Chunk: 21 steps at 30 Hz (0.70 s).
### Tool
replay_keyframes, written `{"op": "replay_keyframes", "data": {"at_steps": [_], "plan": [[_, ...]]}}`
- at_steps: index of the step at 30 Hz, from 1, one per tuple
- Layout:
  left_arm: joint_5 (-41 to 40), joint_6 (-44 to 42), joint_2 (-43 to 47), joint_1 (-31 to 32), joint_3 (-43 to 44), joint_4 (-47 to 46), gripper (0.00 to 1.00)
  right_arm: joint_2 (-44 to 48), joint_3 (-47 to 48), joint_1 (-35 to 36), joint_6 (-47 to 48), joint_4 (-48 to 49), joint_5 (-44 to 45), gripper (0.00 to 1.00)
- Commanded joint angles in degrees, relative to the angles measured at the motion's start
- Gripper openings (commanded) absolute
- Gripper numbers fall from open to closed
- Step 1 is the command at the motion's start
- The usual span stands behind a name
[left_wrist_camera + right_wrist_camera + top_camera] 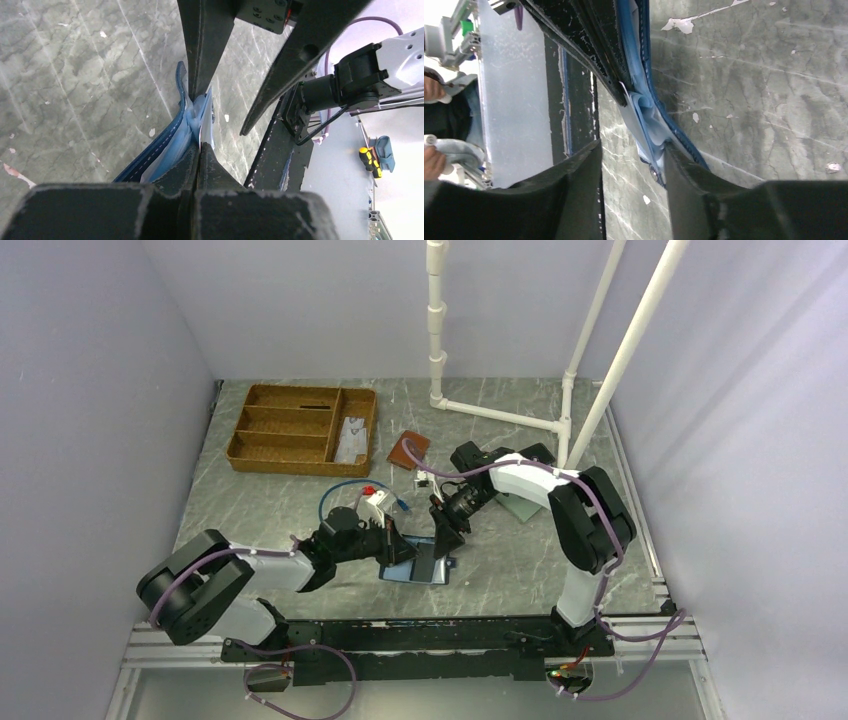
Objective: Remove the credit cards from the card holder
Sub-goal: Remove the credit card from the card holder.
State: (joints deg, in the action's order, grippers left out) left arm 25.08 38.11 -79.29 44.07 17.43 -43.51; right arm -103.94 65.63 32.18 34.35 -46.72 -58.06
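The navy card holder (415, 567) is held open above the table between the two arms, its glossy light-blue inside (192, 125) showing. My left gripper (200, 150) is shut on its inner edge from the left. A thin pale edge, possibly one of the credit cards (202, 131), sits among the blue layers at the pinch. My right gripper (631, 162) points down at the card holder (644, 107) from the far side, open. Its right finger (681, 172) touches the blue fold near the snap, and nothing is clamped.
A wicker divider tray (300, 428) stands at the back left with a pale flat piece (350, 439) in its right compartment. A brown wallet (409, 452), a small white-and-red object (375, 503) with a blue cable, a greenish pad (520, 506) and a white pipe frame (500, 413) stand behind.
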Motion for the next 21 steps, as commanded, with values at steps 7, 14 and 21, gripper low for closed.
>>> {"op": "replay_keyframes", "data": {"at_steps": [7, 14, 21], "plan": [[2.9, 4.0, -0.6, -1.0, -0.3, -10.0, 0.04, -1.8, 2.5, 0.2, 0.0, -0.1, -3.3, 0.08], [11.8, 10.3, -2.9, -5.7, -1.7, -14.4, 0.27, -1.9, 2.8, 0.1, 1.3, -1.1, -4.1, 0.0], [17.6, 13.8, -9.2, -6.8, -1.8, -22.9, 0.29, -2.1, 3.0, 0.0, 3.2, -2.5, -5.2, 0.0]]}}
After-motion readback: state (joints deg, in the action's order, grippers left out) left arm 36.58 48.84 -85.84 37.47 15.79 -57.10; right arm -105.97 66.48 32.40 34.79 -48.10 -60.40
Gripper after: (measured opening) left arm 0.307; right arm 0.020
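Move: The raised edge of the clear sleeve is already between my right hand's half-open fingers, level with them. It's about 7 cm to the right of my left hand, which is shut on the same sleeve edge. The dark credit card sits in the holder some 4 cm left of my right hand, 2 cm back and 2 cm below. The holder's clasp is about 2 cm right, 2 cm back and 4 cm down; the blue cable's plug lies roughly 9 cm ahead, 8 cm left and 4 cm down. I take the sleeve over from one hand to the other: my right hand stays nearly in place and shuts its fingers, pinching the sleeve edge between its tips. As they close, my left hand lets go of its pinch, opening to about a third, and eases up about 1 cm while its fingertips tilt upward some 10 degrees, its fingers staying astride the edge. ##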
